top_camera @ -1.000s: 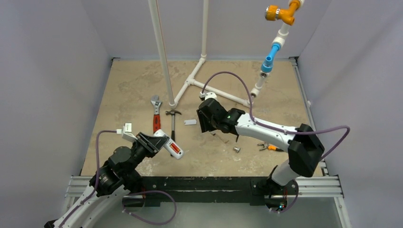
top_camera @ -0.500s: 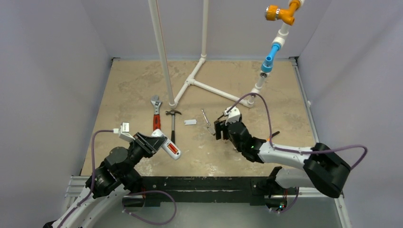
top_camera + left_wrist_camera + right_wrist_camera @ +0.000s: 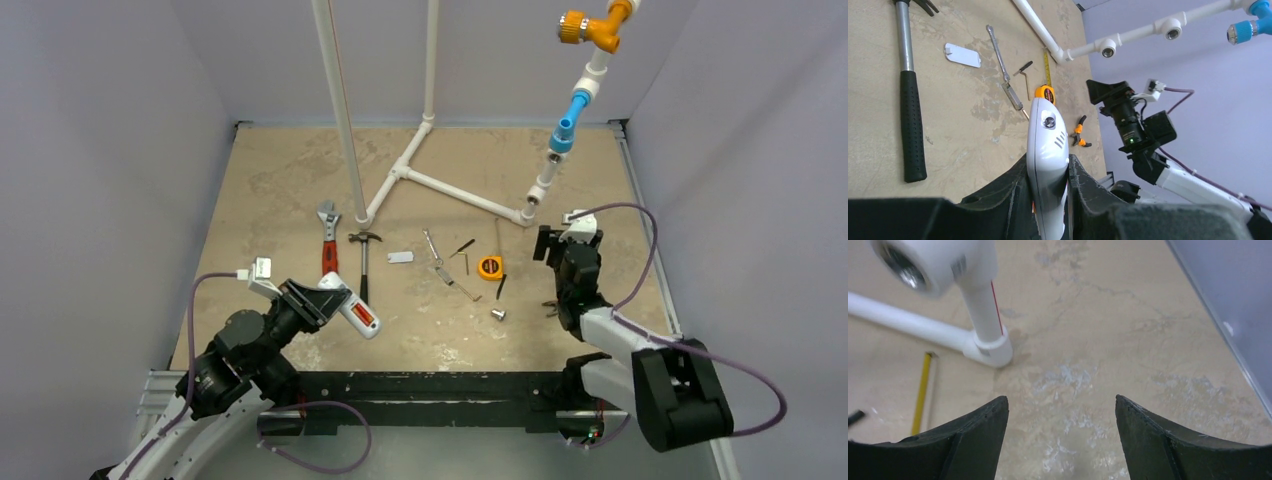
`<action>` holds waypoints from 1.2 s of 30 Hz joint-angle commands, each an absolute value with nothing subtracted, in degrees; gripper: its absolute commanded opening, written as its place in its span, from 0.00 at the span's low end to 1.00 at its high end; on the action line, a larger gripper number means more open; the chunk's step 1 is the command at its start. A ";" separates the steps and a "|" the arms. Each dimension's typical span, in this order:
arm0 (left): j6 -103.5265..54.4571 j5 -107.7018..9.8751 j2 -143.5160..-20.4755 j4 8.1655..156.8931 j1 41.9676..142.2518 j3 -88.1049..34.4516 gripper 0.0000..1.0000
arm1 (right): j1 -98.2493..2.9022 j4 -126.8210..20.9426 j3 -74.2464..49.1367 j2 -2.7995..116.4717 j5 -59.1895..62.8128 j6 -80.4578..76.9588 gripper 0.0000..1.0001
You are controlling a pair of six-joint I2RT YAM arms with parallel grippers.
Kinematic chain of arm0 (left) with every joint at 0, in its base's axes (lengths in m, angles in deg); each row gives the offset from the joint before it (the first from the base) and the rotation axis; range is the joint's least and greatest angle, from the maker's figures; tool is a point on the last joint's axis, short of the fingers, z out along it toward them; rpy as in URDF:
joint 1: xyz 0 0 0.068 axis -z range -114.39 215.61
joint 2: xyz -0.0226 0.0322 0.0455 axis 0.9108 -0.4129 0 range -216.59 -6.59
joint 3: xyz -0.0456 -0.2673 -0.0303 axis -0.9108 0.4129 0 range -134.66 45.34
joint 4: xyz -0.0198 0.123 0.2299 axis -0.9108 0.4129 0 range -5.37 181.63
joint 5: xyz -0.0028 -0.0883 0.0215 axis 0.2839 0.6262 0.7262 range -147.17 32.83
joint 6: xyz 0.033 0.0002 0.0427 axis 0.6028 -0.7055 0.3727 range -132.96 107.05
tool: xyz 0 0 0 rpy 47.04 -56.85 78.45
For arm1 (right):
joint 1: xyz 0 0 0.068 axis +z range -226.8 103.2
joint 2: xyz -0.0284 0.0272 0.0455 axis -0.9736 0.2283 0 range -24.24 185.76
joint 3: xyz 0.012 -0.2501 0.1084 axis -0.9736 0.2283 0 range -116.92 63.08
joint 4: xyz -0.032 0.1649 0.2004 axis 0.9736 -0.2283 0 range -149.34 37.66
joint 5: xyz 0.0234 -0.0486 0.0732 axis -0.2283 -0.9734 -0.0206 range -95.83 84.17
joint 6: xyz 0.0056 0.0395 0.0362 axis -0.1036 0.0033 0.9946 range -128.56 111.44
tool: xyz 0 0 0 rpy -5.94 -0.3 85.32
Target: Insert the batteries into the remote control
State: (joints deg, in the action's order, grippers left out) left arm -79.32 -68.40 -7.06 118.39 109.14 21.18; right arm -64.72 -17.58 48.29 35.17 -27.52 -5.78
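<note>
My left gripper (image 3: 335, 297) is shut on the white remote control (image 3: 352, 306), held tilted above the table's near left. Orange-red batteries (image 3: 366, 318) show in the recess of its upturned back. In the left wrist view the remote control (image 3: 1048, 145) stands edge-on between the two black fingers, with a sliver of orange at its base. My right gripper (image 3: 548, 243) hangs at the right of the table, near the foot of the pipe frame. In its wrist view the right gripper (image 3: 1062, 407) is open over bare table, with nothing between the fingers.
On the table lie a red-handled wrench (image 3: 327, 240), a hammer (image 3: 363, 262), a small white cover plate (image 3: 400, 257), an orange tape measure (image 3: 490, 267), a thin spanner (image 3: 434, 250), a small silver piece (image 3: 497, 315) and orange pliers (image 3: 1079, 136). A white pipe frame (image 3: 440, 185) stands at the back.
The right arm swung from the table's middle to the right side, its gripper opening wider and uncovering the tape measure. The left gripper kept hold of the remote, barely moving.
</note>
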 commanded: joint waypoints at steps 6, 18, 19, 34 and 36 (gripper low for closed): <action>-79.60 -66.79 -3.66 113.85 109.29 18.09 0.00 | -67.32 19.84 53.76 60.83 -16.54 -12.14 0.75; -79.55 -69.91 -0.55 116.59 109.34 18.79 0.00 | -68.01 12.75 48.09 62.84 -29.91 -6.67 0.95; -78.93 -69.92 -0.41 116.72 109.30 18.80 0.00 | -68.01 11.82 47.41 63.00 -29.58 -6.38 0.96; -73.86 -70.83 1.13 123.35 109.36 16.28 0.00 | -68.02 11.60 47.61 62.76 -29.56 -6.10 0.99; -72.97 -71.31 1.27 123.03 109.35 16.21 0.00 | -68.01 11.55 47.61 62.76 -29.56 -6.10 0.99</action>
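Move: Ahead of the left hand, which already grips the remote, the battery cover lies on the table some 18 cm out, 11 cm to the right and 20 cm below; the hammer lies about 11 cm ahead and 3 cm right, the small wrench 20 cm ahead and 19 cm right. From the empty right hand the cover is level and about 36 cm left, 13 cm down; the tape measure is 15 cm left and 1 cm back, the pipe foot 13 cm ahead and 5 cm left. Sinking about 8 cm through free air, the right arm then comes back up some 3 cm while easing forward 3 cm, opens its fingers from three-quarters to full width, and stays still, touching nothing. The left hand keeps its grip on the remote nearly in place, drifting about 1 cm left late on and rolling its left side up some 5 degrees. ##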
